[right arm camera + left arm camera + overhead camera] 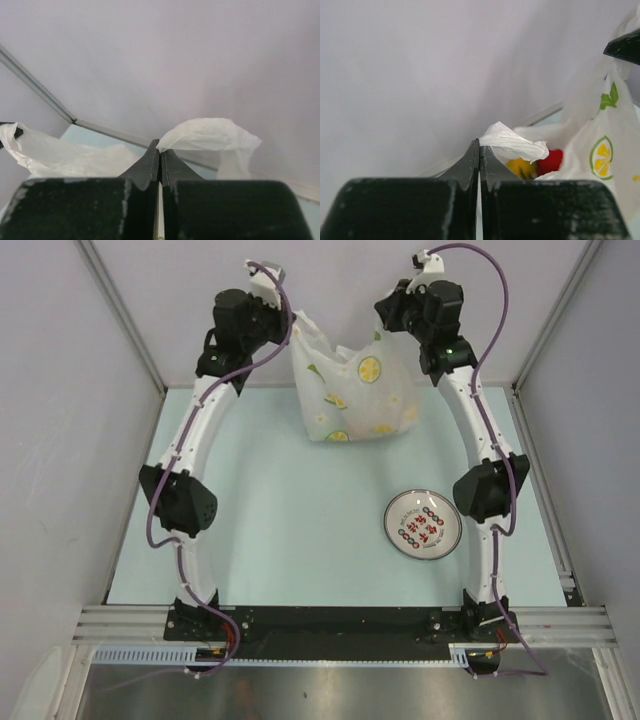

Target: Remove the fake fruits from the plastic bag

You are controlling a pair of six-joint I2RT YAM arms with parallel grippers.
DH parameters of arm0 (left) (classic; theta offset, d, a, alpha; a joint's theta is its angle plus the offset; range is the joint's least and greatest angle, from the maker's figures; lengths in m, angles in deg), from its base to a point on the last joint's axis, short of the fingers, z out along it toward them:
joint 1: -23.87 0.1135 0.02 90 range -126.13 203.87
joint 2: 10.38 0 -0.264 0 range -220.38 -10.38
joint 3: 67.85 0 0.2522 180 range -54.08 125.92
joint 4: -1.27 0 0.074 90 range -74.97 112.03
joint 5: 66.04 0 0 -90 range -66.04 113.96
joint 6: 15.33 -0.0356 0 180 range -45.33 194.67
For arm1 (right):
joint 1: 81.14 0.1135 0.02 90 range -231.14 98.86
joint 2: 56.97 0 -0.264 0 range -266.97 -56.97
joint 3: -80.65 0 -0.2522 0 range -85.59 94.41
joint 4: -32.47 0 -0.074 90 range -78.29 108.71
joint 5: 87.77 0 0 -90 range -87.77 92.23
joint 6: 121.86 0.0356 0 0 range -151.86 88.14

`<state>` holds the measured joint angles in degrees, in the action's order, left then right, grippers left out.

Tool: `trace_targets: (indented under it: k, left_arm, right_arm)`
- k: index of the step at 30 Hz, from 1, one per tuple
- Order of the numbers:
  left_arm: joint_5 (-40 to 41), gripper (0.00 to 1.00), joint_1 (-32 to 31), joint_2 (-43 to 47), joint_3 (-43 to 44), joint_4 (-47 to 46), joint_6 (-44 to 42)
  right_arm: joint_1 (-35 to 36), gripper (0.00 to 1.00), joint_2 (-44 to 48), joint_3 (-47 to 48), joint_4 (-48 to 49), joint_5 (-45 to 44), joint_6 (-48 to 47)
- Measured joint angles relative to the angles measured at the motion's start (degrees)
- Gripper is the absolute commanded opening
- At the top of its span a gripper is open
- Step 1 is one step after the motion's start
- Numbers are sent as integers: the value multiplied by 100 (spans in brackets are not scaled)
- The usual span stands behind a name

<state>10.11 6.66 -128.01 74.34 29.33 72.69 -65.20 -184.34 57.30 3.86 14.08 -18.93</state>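
The plastic bag (350, 390), white with lemon prints, hangs stretched between my two grippers at the back of the table. My left gripper (290, 328) is shut on the bag's left handle, and the left wrist view shows its jaws (479, 145) pinching a crumpled white fold (515, 142). Through the bag's mouth I see two fake fruits: a yellow one (520, 167) and a red one (551, 161). My right gripper (386, 320) is shut on the right handle, whose film (210, 135) bunches at the closed tips (160, 146). Other fruits are hidden inside the bag.
A round white plate (423, 524) with coloured marks lies on the pale blue table (270, 530) at the right, nearer to me. Grey walls enclose the table at the back and both sides. The bag's bottom rests near the back edge.
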Motion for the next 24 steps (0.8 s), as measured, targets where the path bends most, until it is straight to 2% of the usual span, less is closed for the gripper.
trace_targets:
  k: [2, 6, 11, 15, 16, 17, 19, 20, 22, 24]
  left_arm:
    - [-31, 0, 48, 264, 0, 7, 22]
    - [-302, 0, -42, 1091, -485, -20, 186]
    - [-750, 0, -243, 2717, -2496, -17, 378]
    - [-931, 0, -468, 3834, -4572, -70, 522]
    - [-933, 0, -522, 4048, -5112, 4, 577]
    - [-933, 0, -564, 4221, -5611, 57, 645]
    - [-901, 0, -599, 4472, -6430, 315, 765]
    - [-890, 0, -599, 4544, -6660, 455, 804]
    - [-828, 1, -599, 4721, -7031, 772, 850]
    - [-745, 1, -599, 4948, -7143, 1003, 852]
  right_arm:
    - [-22, 0, 284, -247, 170, 118, -87]
    - [-26, 0, 1810, -2413, 717, 369, -315]
    - [-55, 0, 3528, -4955, 861, 468, -597]
    - [-85, 2, 4229, -6489, 647, 476, -874]
    - [-83, 9, 4273, -6721, 597, 474, -916]
    - [-81, 29, 4306, -7001, 527, 474, -973]
    - [-55, 53, 4315, -7434, 291, 498, -1082]
    - [-31, 71, 4315, -7569, 140, 514, -1158]
    - [39, 81, 4352, -7650, -164, 549, -1259]
    - [153, 82, 4544, -7641, -396, 584, -1478]
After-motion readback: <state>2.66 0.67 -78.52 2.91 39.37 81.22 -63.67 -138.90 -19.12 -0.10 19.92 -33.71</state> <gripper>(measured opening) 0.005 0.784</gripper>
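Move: The fruits hang in the plastic bag between the hands: from the left hand some 3 cm ahead, 14 to its right and 30 below; from the right hand level fore and aft, 8 to its left and 31 below. The plate lies on the table about 31 cm back, 8 to the right and 40 below the right hand, which is 28 cm back and 33 to the right of the left hand. Still pinching the plastic bag's rim on either side, both hands sweep it back towards the base, the left nearly 30 cm and the right some 23. The left first lifts about 7 cm, the right barely 2, then both drop fast to end 20 cm lower, fingers tipping down. As its drop ends, the right opens wide and lets go; the left keeps its pinch. ##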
